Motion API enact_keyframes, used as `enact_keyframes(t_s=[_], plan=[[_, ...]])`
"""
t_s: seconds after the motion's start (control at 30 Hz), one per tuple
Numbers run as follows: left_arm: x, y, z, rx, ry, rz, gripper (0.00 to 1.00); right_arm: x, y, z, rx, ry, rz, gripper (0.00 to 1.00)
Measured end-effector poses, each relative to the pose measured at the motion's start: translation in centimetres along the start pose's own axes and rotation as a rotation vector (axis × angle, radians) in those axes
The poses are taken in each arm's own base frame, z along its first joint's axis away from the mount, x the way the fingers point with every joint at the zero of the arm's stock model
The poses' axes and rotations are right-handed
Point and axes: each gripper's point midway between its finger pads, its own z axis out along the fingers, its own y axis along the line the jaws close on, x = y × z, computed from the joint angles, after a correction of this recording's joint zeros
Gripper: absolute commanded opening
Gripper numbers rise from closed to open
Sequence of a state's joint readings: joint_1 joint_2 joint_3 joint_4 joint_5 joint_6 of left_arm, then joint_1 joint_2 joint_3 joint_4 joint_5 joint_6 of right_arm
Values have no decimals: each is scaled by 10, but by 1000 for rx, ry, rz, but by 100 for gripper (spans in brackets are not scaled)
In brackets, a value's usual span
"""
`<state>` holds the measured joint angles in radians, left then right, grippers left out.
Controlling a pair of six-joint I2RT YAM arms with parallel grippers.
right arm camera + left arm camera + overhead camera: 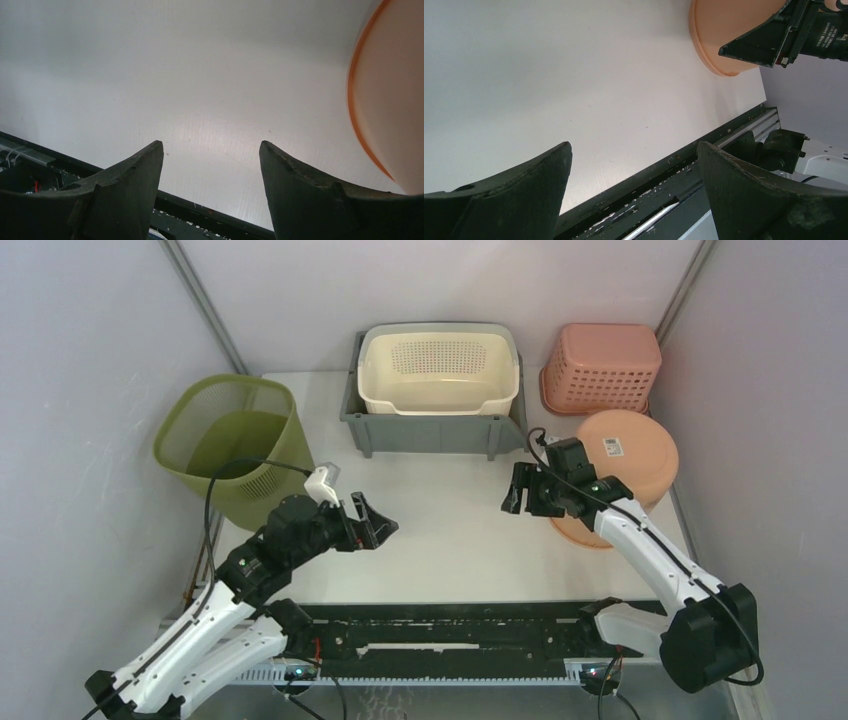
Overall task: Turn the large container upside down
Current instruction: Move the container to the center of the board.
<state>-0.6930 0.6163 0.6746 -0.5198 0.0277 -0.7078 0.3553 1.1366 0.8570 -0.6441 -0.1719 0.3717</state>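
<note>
The large container (630, 455), a round orange tub, lies bottom up at the table's right edge with a white label on its base. My right gripper (520, 495) hangs just left of it, open and holding nothing. In the right wrist view the tub's rim (387, 100) curves along the right side, apart from the right gripper (211, 147). My left gripper (378, 525) is open over the table's left middle. The left wrist view has the left gripper (634, 150) empty above the bare table, with the tub (719, 40) and the right arm's fingers (756, 47) at the top right.
A grey crate (430, 432) at the back holds a cream perforated basket (440, 370). A pink basket (603, 365) stands upside down at the back right. A green mesh bin (235, 445) leans at the left edge. A black rail (450, 635) runs along the near edge.
</note>
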Motion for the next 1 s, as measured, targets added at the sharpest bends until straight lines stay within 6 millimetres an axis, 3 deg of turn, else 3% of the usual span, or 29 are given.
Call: enact_keyframes(t_s=[0.53, 1.0], plan=[[-2, -2, -3, 9, -10, 0, 100, -8, -34, 21, 84, 31, 94, 79], [0, 0, 1, 1, 2, 1, 100, -20, -66, 25, 151, 24, 192, 79]])
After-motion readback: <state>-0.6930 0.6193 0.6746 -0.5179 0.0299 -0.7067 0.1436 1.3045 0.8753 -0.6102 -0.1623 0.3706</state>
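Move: The upturned orange bucket stands to the right of the open right hand, its middle some 20 cm right, 6 cm ahead and at about hand height. Beyond it the pink basket sits about 28 cm ahead and 25 cm right of that hand. The grey box with the cream tub is about 29 cm ahead and 17 cm left of it. From the left hand the orange bucket lies roughly 47 cm right, 12 cm ahead and a little below. The upturned orange bucket is pushed along the table to the right by the outside of the right gripper and wrist, not gripped. The right hand sweeps about 5 cm right while also going some 3.5 cm forward and as much down, turning about 10 degrees clockwise and tipping slightly; its fingers stay wide open and empty. ##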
